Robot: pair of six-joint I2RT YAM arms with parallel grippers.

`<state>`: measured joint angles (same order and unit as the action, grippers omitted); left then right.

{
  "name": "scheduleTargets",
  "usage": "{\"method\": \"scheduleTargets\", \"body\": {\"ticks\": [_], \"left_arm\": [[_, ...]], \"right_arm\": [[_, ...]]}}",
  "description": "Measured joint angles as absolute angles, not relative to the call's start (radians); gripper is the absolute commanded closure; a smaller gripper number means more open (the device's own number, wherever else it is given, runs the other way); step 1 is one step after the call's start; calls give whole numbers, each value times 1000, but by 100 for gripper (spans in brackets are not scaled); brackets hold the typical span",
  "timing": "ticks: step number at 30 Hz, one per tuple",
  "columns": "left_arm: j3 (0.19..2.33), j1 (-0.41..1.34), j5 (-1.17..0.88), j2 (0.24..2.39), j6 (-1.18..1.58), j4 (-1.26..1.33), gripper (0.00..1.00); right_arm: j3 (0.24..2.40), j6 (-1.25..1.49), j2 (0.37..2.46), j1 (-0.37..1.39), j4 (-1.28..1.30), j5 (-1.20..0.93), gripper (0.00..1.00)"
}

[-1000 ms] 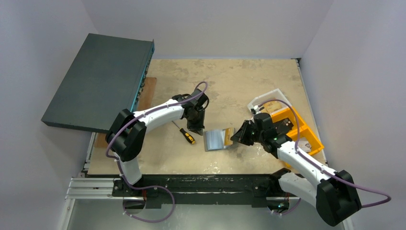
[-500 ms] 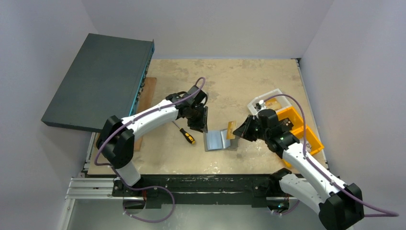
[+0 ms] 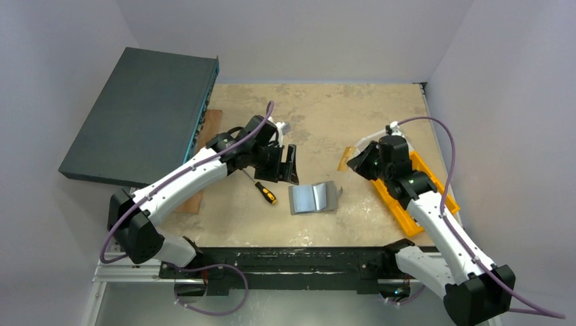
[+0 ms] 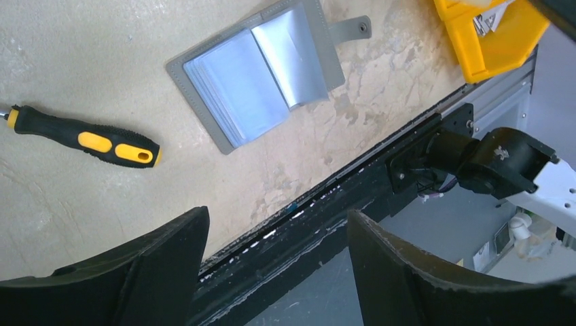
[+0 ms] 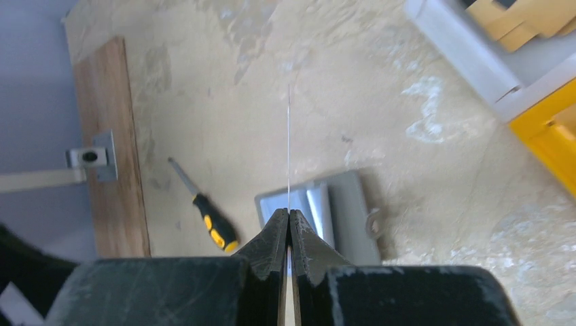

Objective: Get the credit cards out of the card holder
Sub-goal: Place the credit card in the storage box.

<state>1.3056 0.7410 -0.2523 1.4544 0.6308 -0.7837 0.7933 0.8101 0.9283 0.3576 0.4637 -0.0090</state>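
The grey card holder (image 3: 313, 198) lies open on the table, pale blue-grey inside, its tab (image 4: 346, 28) pointing right. A thin credit card (image 5: 289, 149), edge-on in the right wrist view and tan from above (image 3: 342, 164), is pinched in my right gripper (image 3: 352, 163), which hangs up and to the right of the holder. My left gripper (image 3: 291, 166) hovers to the upper left of the holder, apart from it. Its jaws (image 4: 277, 214) stand wide with nothing between them.
A black-and-yellow screwdriver (image 3: 262, 189) lies left of the holder. Orange bins (image 3: 416, 197) and a clear tray (image 5: 469, 51) sit at the right. A large dark flat box (image 3: 139, 112) leans at the back left over a wooden plank (image 3: 206, 133).
My left gripper let go of the holder, opened and rose. My right gripper pulled the card out of the holder and lifted it up and to the right.
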Motion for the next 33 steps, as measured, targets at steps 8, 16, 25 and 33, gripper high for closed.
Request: {"method": "scheduleTargets", "body": {"ticks": [8,16,25,33], "left_arm": [[1299,739,-268,1385,595,-814,25],[1282,730,-286,1351,578,-831,25],[1263,728,-289,1346,578,-831,25],[1258,727,-297,1346,578,-827,25]], "right_arm": [[826,791,1030,61,448,8,100],[827,796,1205,-127,315,-19,100],[838,826,1353,-130,198,-43,100],[838,828,1356,-131,160,-44,57]]}}
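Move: The right gripper holds a gold credit card. The storage box's white compartment, with the other gold cards in it, lies about 17 cm to the right, 13 cm ahead and some 12 cm below. The box's black-card compartment is about 25 cm to the right and 1 cm ahead, at the same height; the open card holder is 11 cm to the left and 6 cm back, some 14 cm below. From the left hand, the white compartment lies roughly 41 cm right, 18 cm ahead and 13 cm lower. Swing the right gripper, fingers still shut on the card, about 15 cm right and 11 cm forward to the white compartment, turning nearly 30 degrees clockwise on the way. Once the rightward swing is spent, keep on forward and down, some 6 cm lower in all, then part the fingers about a third. Ease the empty, open left gripper a few centimetres back, left and slightly up. ##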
